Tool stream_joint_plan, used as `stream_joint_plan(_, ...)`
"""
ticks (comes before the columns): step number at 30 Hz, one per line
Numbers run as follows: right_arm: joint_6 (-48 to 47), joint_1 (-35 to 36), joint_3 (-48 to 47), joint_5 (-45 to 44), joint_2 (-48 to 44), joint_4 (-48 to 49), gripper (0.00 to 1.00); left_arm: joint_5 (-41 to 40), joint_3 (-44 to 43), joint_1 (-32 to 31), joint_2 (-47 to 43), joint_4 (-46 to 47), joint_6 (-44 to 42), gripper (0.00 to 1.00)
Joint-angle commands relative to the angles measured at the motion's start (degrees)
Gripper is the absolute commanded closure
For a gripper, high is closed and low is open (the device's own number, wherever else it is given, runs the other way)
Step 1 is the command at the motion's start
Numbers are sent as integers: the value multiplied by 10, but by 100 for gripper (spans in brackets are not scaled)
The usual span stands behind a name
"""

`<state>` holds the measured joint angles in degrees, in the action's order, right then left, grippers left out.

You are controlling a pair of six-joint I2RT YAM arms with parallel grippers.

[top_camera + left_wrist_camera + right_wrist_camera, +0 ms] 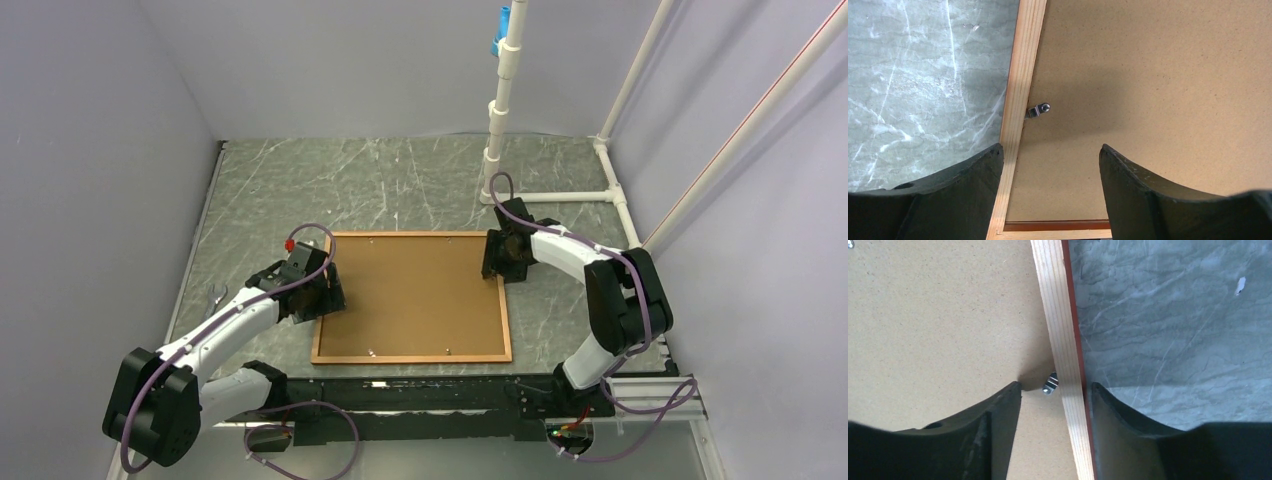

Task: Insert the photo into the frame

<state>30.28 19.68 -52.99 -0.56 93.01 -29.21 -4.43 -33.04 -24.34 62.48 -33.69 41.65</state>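
Observation:
The frame (410,357) lies face down on the marble table, its thin wooden rails around a plain brown backing board (415,295). The photo is hidden. My left gripper (325,298) hangs open over the frame's left rail (1020,85), one finger over the table and the other over the board. A small metal clip (1038,110) sits just ahead of it. My right gripper (503,262) is open astride the right rail (1055,315) near the far right corner. Its outer finger is close against the rail's red edge, and a turn clip (1050,382) lies between the jaws.
A white pipe stand (500,130) rises behind the frame at the back right, with pipes running along the right wall. A small metal tool (215,298) lies at the table's left edge. Grey walls close in both sides.

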Motion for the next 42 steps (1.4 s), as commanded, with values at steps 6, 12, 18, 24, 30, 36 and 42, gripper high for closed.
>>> stream_joint_plan(6, 4, -3, 4, -21, 9, 13, 91, 3, 10, -2, 10, 16, 8, 26)
stream_joint_plan(12, 0, -2, 7, -26, 4, 12, 100, 5, 10, -2, 13, 17, 7, 26)
stream_joint_plan(18, -5, -3, 6, -8, -21, 8, 100, 6, 10, -2, 13, 16, 7, 26)
stream_joint_plan(24, 1, -8, 1, 31, -48, 17, 47, 9, 12, -2, 17, 21, 7, 26)
stream_joint_plan(30, 9, -10, -23, 16, -6, 18, 47, 12, 15, -2, 21, 27, 7, 26)
stream_joint_plan(36, 6, -9, -19, -21, 20, 11, 61, 13, 15, -2, 26, 29, 6, 26)
stream_joint_plan(42, -1, -9, 12, -24, 8, 15, 100, 15, 14, -2, 27, 31, 6, 26)
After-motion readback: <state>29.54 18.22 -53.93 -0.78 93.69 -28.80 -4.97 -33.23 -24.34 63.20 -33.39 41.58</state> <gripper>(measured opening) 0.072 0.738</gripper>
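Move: Just under the right hand, between its part-open fingers, runs the frame's right rail, about 1 cm to the right of the hand point and 1 cm below. A small metal clip lies right under the hand point, against the rail's inner side. The frame's far right corner is some 9 cm ahead, level sideways, and the brown board's middle about 17 cm left and 6 cm back. From the left hand, that gripped part of the rail lies roughly 32 cm right, 8 cm ahead and 3 cm lower. Closing on the frame's right rail, the right hand eases slightly to its right, then reopens about halfway while lifting roughly 1 cm. It comes back down about 1 cm farther forward along the rail than it began and closes again, ending with one finger on the board side and the other outside, pinching the rail. ##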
